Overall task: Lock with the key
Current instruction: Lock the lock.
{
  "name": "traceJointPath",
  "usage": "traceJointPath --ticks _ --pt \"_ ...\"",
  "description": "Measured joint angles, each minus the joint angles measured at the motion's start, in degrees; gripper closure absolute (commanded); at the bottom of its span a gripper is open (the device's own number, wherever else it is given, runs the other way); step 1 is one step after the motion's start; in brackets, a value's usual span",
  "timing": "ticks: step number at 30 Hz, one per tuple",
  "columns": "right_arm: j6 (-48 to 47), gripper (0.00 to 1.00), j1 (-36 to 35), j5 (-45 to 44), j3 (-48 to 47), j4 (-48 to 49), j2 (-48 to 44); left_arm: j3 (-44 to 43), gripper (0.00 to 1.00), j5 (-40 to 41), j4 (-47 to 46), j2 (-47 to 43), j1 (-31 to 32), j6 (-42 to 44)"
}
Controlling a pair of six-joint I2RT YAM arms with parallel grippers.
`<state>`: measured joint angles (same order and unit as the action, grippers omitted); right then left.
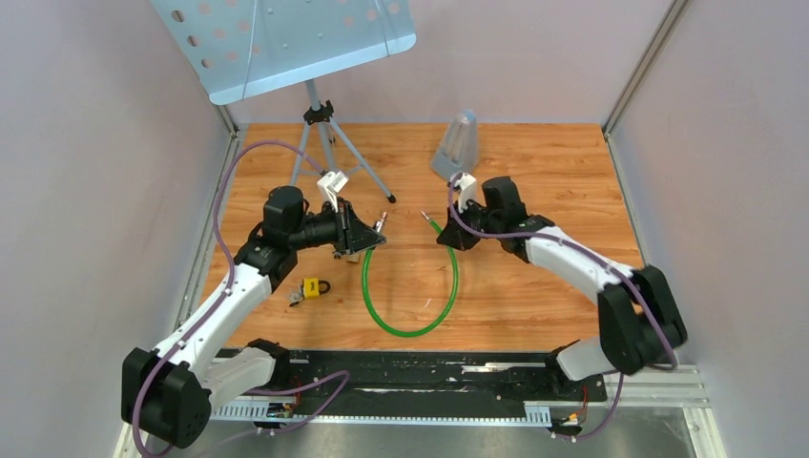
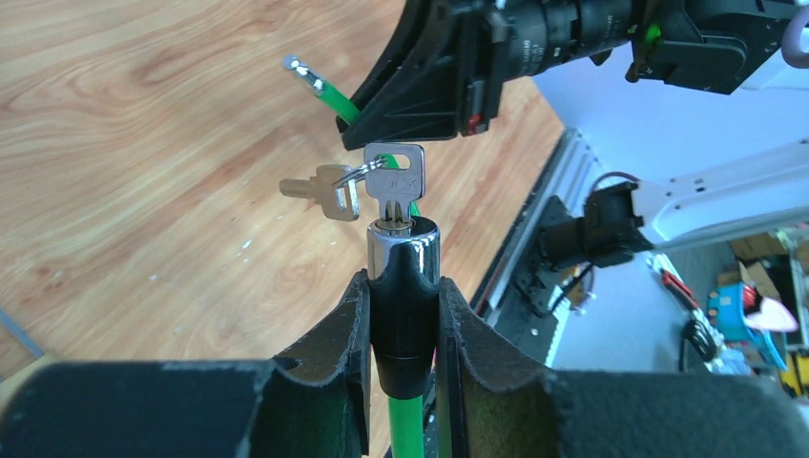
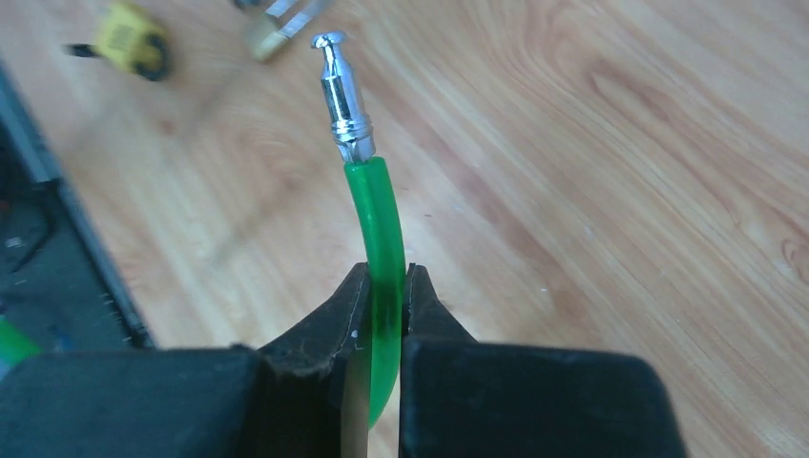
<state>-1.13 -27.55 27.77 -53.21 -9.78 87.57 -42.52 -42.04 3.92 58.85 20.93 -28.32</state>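
Note:
A green cable lock [image 1: 412, 329] is held up in a U above the wooden table. Its black and chrome lock head [image 2: 404, 286] is raised, and my left gripper [image 2: 404, 298] is shut on it. A silver key [image 2: 396, 181] stands in the head's keyhole, with a second key [image 2: 320, 193] hanging from its ring. In the top view the left gripper [image 1: 368, 235] sits left of centre. My right gripper [image 3: 386, 286] is shut on the green cable [image 3: 375, 215], just below its bare metal pin [image 3: 342, 100]. The right gripper [image 1: 445, 229] faces the left one, with a gap between pin and head.
A small yellow padlock [image 1: 312, 286] lies by the left arm, with keys beside it. A music stand [image 1: 286, 38] on a tripod [image 1: 324, 129] stands at the back left. A grey metronome [image 1: 456, 143] is at the back centre. Walls close both sides.

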Motion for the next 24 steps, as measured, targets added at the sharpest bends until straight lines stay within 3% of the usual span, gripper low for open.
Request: traceJointPath --ticks 12,17,24 --pt "5.2 1.00 -3.5 8.8 8.7 8.3 -29.3 -7.0 1.00 -13.0 -7.8 3.3 0.0 -4.0" --pt "5.1 1.00 -6.0 8.5 10.5 10.9 -34.1 -9.5 1.00 -17.9 -8.5 3.9 0.0 -2.3" --pt "0.8 1.00 -10.1 6.0 11.8 12.3 -34.9 -10.4 1.00 -24.7 -10.1 2.9 0.0 7.5"
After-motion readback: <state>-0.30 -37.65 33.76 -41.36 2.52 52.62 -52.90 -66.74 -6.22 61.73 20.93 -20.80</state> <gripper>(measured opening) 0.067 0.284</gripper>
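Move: The left hand grips the lock head, key in place, and the green cable's metal tip lies roughly 10 cm ahead, 10 cm right and 10 cm below it. The right hand holds the cable just behind that tip, with the lock head some 15 cm left, 6 cm back and 13 cm higher. On the table, about 21 cm below the left hand, the brass padlock lies 7 cm ahead and 5 cm left, and the yellow padlock 1 cm ahead and 13 cm left. Keeping its pinch on the cable, the right hand sweeps up about 16 cm and back some 10 cm, edging left towards the lock head, while its fingers swing up from a steep downward slant to almost level; the climb is done well before the end. The left hand, still gripping the lock head, rises about 9 cm and draws back a little, drifting right and turning clockwise until its fingers point nearly straight right, facing the cable tip. ##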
